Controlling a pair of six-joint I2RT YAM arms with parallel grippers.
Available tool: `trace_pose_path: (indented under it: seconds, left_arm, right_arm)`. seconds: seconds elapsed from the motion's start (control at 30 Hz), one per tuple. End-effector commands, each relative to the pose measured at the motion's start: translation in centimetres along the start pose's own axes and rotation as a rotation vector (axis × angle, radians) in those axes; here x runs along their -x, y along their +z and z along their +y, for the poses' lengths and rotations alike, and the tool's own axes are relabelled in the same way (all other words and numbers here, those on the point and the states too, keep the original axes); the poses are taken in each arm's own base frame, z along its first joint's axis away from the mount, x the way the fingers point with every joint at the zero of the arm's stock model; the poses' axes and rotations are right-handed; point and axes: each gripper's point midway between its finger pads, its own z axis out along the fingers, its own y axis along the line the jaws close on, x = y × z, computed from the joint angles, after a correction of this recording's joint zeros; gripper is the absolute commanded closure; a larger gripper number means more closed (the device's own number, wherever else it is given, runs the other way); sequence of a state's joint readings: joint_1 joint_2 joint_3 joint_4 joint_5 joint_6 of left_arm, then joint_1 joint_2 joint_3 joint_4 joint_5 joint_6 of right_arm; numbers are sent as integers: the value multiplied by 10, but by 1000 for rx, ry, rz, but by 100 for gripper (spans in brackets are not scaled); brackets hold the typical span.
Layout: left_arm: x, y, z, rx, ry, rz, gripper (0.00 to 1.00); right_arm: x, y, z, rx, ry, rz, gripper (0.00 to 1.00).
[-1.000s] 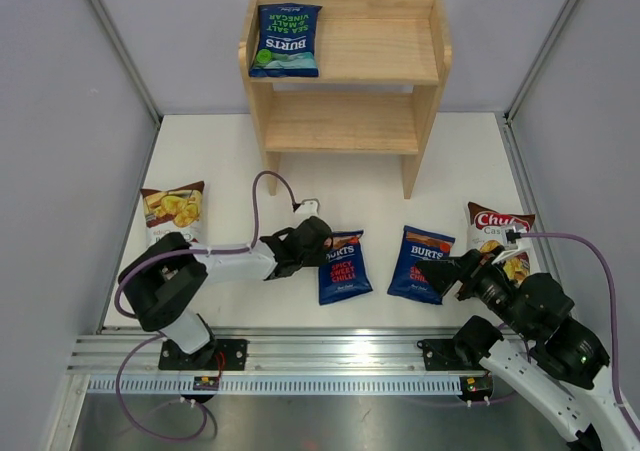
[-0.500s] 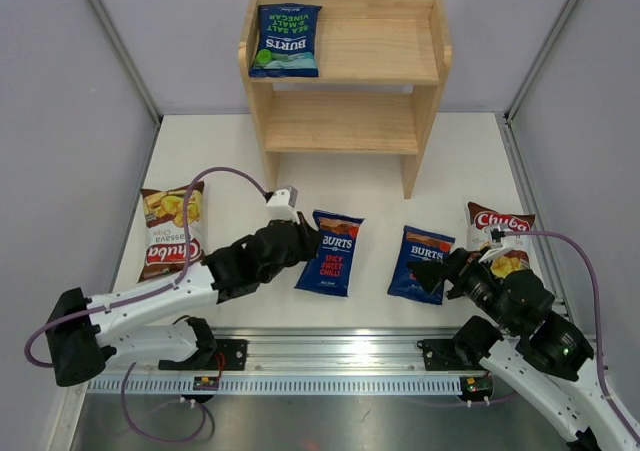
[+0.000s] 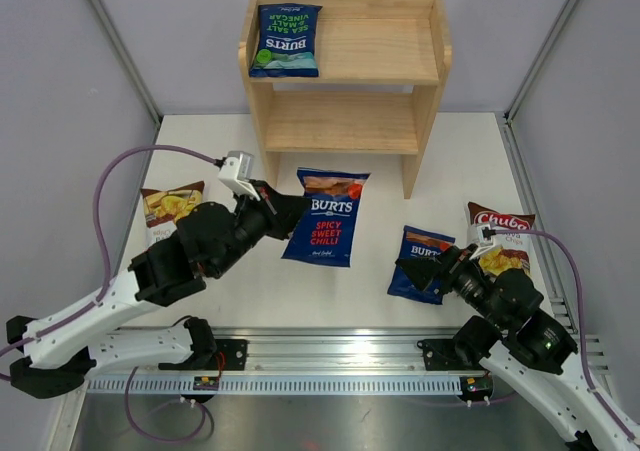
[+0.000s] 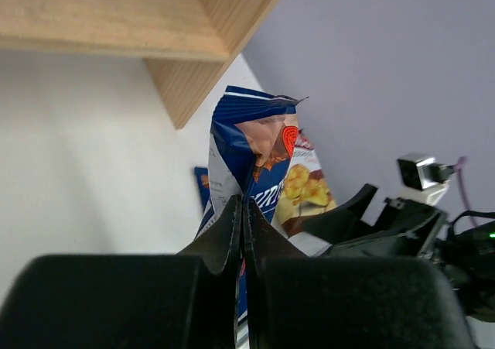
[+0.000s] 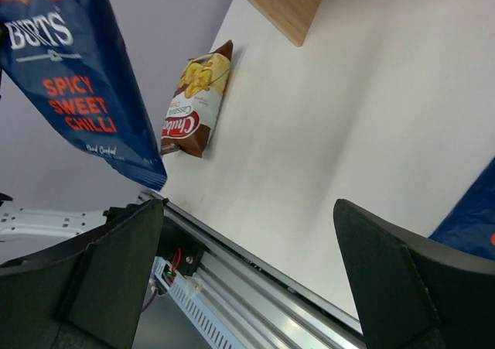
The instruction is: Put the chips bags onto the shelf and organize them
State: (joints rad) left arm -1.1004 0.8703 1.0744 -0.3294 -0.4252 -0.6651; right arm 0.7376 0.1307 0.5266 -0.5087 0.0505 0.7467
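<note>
My left gripper is shut on the left edge of a dark blue BURTS "Spicy Sweet Chilli" bag. The bag hangs above the table in front of the wooden shelf. A green-accented BURTS bag lies on the shelf's top tier at the left. Another orange-topped BURTS bag lies flat on the table, well below my open, empty right gripper. Brown Chuba bags lie at the far right and far left.
Grey walls close in the white table on three sides. An aluminium rail runs along the near edge at the arm bases. The shelf's lower tier holds nothing.
My left gripper closed on the Spicy Sweet Chilli bag and lifted it off the table, up and toward the shelf. The right gripper stayed open and shifted slightly left, well above the other BURTS bag.
</note>
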Motion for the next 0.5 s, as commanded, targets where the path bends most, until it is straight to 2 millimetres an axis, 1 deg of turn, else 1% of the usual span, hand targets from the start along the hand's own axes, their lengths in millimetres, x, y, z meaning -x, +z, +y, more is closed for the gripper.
trace_pose_path:
  seconds: [0.0,0.03,0.07,0.13,0.17,0.23,0.27,0.33,0.37,0.43,0.47]
  left_arm:
    - [37,-14,-28,-91,25,-58,100]
    - [51,-17,-39,-114,26,-82,100]
    - [55,-19,-45,-136,28,-81,100]
    - [73,-23,-61,-177,21,-107,100]
    - [76,-24,-68,-204,20,-105,100]
    - [91,-29,-81,-242,9,-133,100]
    - [92,-28,-86,-259,8,-131,100]
    - [97,-27,-92,-274,1,-137,100]
    - [104,-29,-98,-293,-7,-152,100]
    - [109,-30,-106,-318,-13,-162,100]
    - [115,-32,-111,-335,-18,-172,100]
  right_arm:
    - [16,-2,29,119,27,-51,1]
    - [17,-2,30,121,24,-52,1]
    - [18,-1,31,121,25,-52,1]
    - [15,-2,40,169,28,-27,1]
    - [13,-1,42,177,34,-22,1]
    - [15,2,47,200,65,-27,1]
    - [14,3,47,203,74,-25,1]
    - [16,5,53,230,90,-28,0]
    - [15,6,54,234,93,-23,1]
    - [15,6,63,273,95,-12,0]
    - [14,8,64,276,94,-6,1]
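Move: Off to the left hand's right, some 21 cm away, 5 cm back and 12 cm lower, waits the open right gripper. The free stretch of upper shelf lies about 28 cm ahead, 8 cm right and 3 cm above the left hand; the vinegar bag on it is 28 cm ahead, 3 cm left and 4 cm up. From the right hand, the held chilli bag is about 15 cm left, 4 cm ahead, 11 cm up, and the table chilli bag 7 cm ahead, 4 cm right, 22 cm below. Lifting the chilli bag, still pinched by its left edge between shut fingers, the left hand climbs about 11 cm almost straight up, slowing towards the end, while its fingers tip upward and swing slightly clockwise. The right hand, wide open and empty, rises some 3.5 cm and drifts left above the table, rolling and turning a little counter-clockwise. ##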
